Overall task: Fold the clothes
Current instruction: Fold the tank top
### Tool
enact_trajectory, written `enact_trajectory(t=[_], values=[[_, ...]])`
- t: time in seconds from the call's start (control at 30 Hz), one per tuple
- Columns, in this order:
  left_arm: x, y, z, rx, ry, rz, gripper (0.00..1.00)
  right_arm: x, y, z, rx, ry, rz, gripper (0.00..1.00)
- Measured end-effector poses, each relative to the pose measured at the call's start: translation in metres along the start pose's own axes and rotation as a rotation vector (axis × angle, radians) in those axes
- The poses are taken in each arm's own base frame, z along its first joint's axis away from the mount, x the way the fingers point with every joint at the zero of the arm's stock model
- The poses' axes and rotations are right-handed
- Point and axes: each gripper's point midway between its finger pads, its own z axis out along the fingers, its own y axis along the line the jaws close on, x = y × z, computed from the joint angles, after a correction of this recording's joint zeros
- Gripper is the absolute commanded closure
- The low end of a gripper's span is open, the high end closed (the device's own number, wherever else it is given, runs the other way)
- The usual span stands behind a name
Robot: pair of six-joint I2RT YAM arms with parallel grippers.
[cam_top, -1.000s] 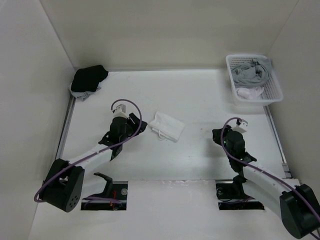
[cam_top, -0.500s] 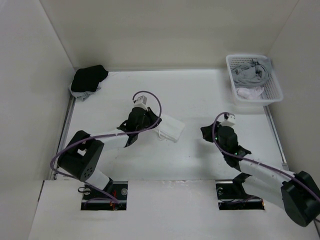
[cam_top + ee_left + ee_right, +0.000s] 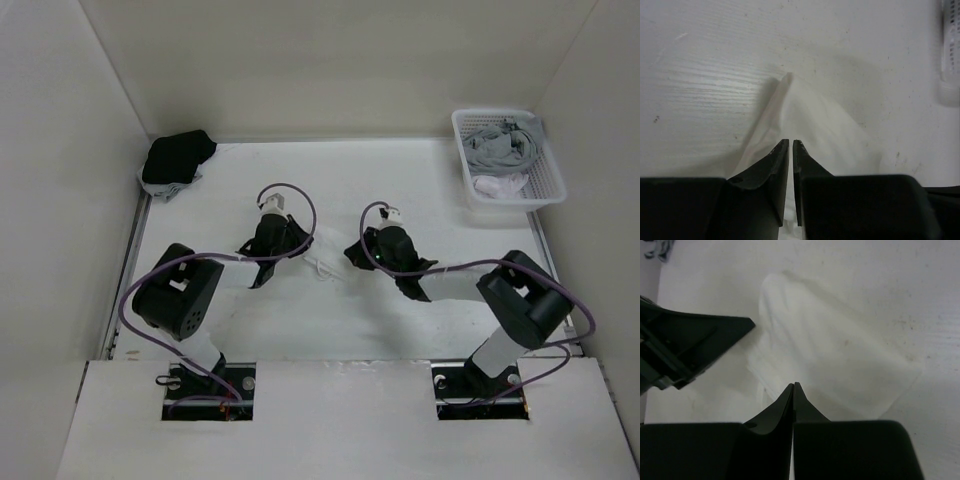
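Observation:
The clothes (image 3: pixel 331 256) are a small folded white garment lying mid-table between my two grippers. My left gripper (image 3: pixel 303 241) is at its left edge. In the left wrist view its jaws (image 3: pixel 790 142) stand all but together with white fabric in the thin slit, and the clothes (image 3: pixel 815 112) rise in a ridge ahead of them. My right gripper (image 3: pixel 353 255) is at the garment's right edge. In the right wrist view it (image 3: pixel 794 385) is shut, tips touching over the near edge of the clothes (image 3: pixel 840 350); no fabric shows between them. The left gripper (image 3: pixel 690 345) appears there on the left.
A white basket (image 3: pixel 556 172) at the back right holds a grey garment with cords (image 3: pixel 505 143). A black cloth bundle (image 3: pixel 178 157) sits in the back left corner. White walls close in the table on three sides.
Both arms have swung inward to the white garment, the right one far to the left. Both grippers have closed. The garment is now bunched between them.

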Motion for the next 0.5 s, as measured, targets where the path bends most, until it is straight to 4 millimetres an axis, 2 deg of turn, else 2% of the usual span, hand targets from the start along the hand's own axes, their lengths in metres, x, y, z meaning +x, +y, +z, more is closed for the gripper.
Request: enact_trajectory(t=[0.07,0.17,0.23,0.3,0.5], values=[[-0.004,0.007,0.000,-0.009,-0.024,-0.020,0.91,0.016,-0.009,0.006,0.019,0.044,0.010,0.98],[-0.005,0.024,0.002,-0.037,-0.040,-0.049,0.91,0.028,-0.016,0.010,0.034,0.074,0.023,0.98],[-0.001,0.037,0.006,-0.063,-0.035,-0.066,0.91,0.029,-0.016,0.011,0.034,0.079,0.032,0.98],[-0.004,0.041,0.009,-0.061,-0.051,-0.087,0.91,0.028,-0.014,0.011,0.027,0.076,0.039,0.98],[-0.012,0.054,0.001,-0.074,-0.094,-0.128,0.91,0.029,-0.014,0.010,0.023,0.072,0.047,0.98]])
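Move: The folded white tank top lies between the hands: its middle is about 5 cm to the left hand's right, 2 cm back and 4 cm below, and from the right hand about 5 cm left, 3 cm ahead and 5 cm below. Its loose strap is some 3 cm right and 8 cm back of the left hand. The black garment pile is roughly 31 cm left and 18 cm ahead of the left hand. The tank top's right-hand part gets the closed right fingertips, which drop some 3 cm onto the cloth, tipping slightly down, and then stay there. Meanwhile the left hand, fingers still nearly shut, travels about 5 cm left while sinking to table level, away from the cloth's middle to its left edge, turning a little counter-clockwise. ##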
